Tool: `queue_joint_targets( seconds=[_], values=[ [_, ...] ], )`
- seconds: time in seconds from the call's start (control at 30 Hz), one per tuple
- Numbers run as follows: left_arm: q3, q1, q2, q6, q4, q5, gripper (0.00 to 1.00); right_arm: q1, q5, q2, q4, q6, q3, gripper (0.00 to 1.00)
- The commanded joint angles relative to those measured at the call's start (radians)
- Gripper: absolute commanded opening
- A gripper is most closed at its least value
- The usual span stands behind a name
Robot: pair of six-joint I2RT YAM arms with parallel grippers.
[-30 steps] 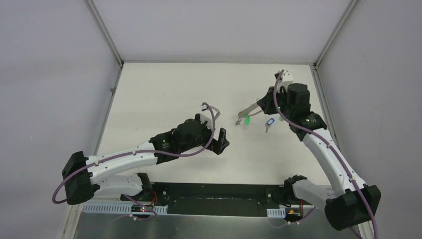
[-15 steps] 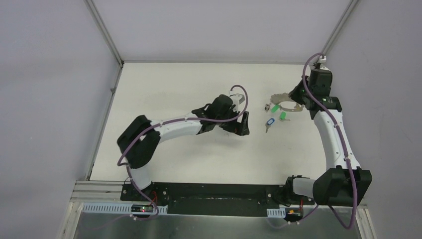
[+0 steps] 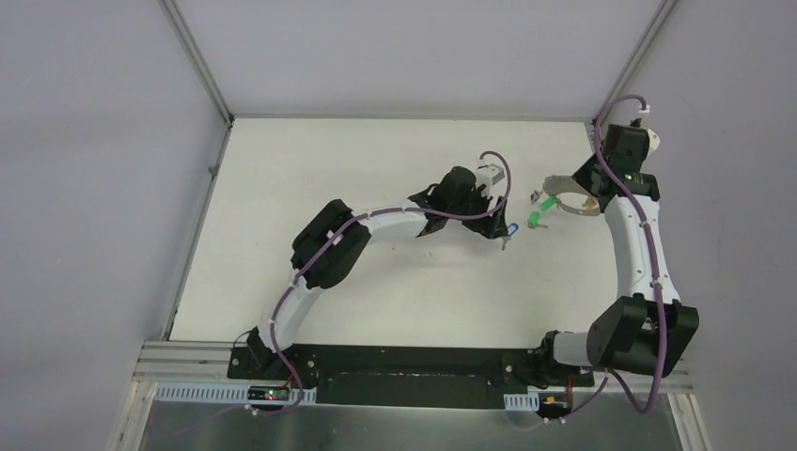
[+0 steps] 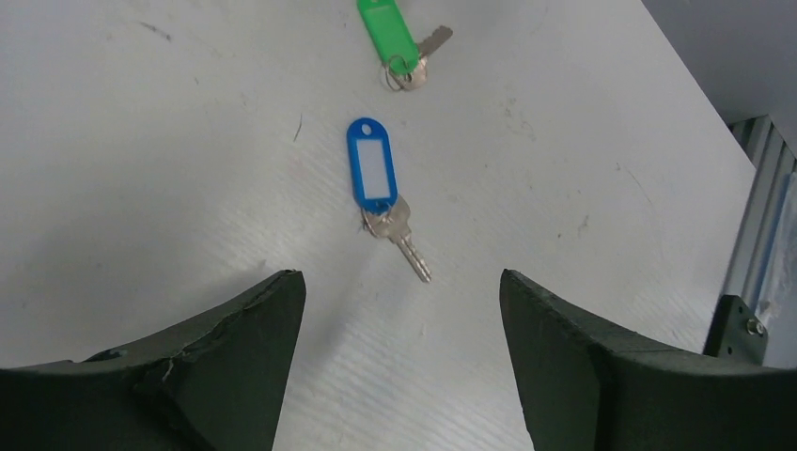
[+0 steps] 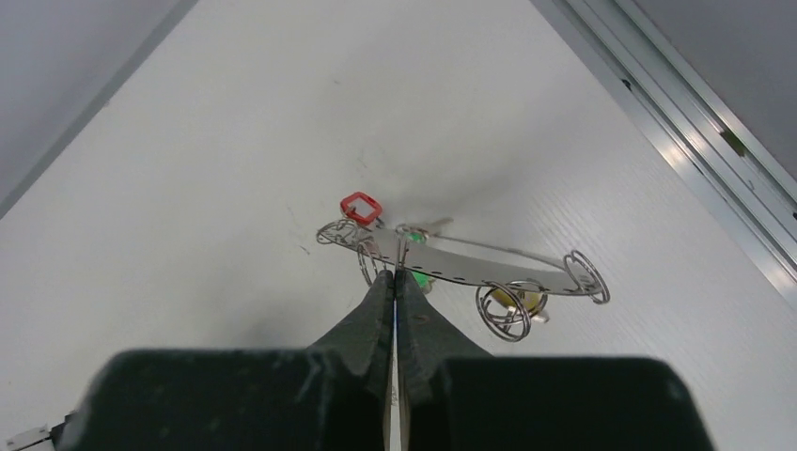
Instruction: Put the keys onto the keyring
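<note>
A key with a blue tag [image 4: 373, 174] lies flat on the table just ahead of my left gripper [image 4: 399, 277], which is open with nothing between its fingers. The key's blade tip points toward the gap. Beyond it lies a key with a green tag [image 4: 387, 28]. In the top view the left gripper [image 3: 496, 228] hovers beside the blue tag [image 3: 512, 228]. My right gripper [image 5: 395, 274] is shut on the keyring [image 5: 489, 265], a thin silvery loop held above the table. Small split rings, a red tag [image 5: 360, 207] and a yellow tag [image 5: 512, 299] hang on it. The keyring [image 3: 562, 180] sits at the far right.
The table's right rail [image 5: 695, 150] runs close behind the keyring, with the enclosure wall beyond it. A metal frame edge [image 4: 761, 244] shows at the right of the left wrist view. The left arm [image 3: 376, 225] stretches across the table's middle.
The left arm has swung far to the right, up to the blue-tagged key, and its jaws have narrowed a little. The right arm has carried the keyring right and back.
</note>
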Motion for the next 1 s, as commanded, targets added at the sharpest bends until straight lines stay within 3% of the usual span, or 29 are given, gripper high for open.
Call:
queue_joint_targets(
  seconds=[0.0,0.33,0.7,0.97],
  values=[
    [0.125,-0.024,0.087,0.129,0.12,-0.004,0.77,-0.031,0.058,-0.014,0.036,0.054,-0.045,0.0],
    [0.587,-0.081,0.376,0.247,-0.005,-0.095,0.78,-0.064,0.087,0.011,-0.015,0.082,0.025,0.0],
    [0.928,-0.1,0.591,0.321,-0.164,-0.236,0.65,-0.071,0.1,0.023,-0.044,0.089,0.065,0.0],
    [0.937,-0.104,0.583,0.288,-0.248,-0.272,0.47,-0.072,0.062,0.041,-0.047,0.098,0.078,0.0]
  ],
)
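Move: The green-tagged key lies on the table about 10 cm to the left gripper's right, some 5 cm farther out and roughly 7 cm below. The blue-tagged key lies on the way, about 4 cm to its right, level fore-and-aft and 7 cm below; the held keyring hangs about 14 cm right, 4 cm ahead and 10 cm above. From the right gripper the green-tagged key is about 5 cm left, 1 cm back and 20 cm below. Bring the left gripper about 11 cm to the right and some 6 cm forward, over the blue-tagged key, then sink about 4 cm in all towards the green-tagged key, rolling the wrist some 20 degrees so its far side lifts. Narrow the fingers to half open around the key's ring end. With the right gripper still pinching the keyring, ease it about 3 cm right, swinging slightly clockwise. ##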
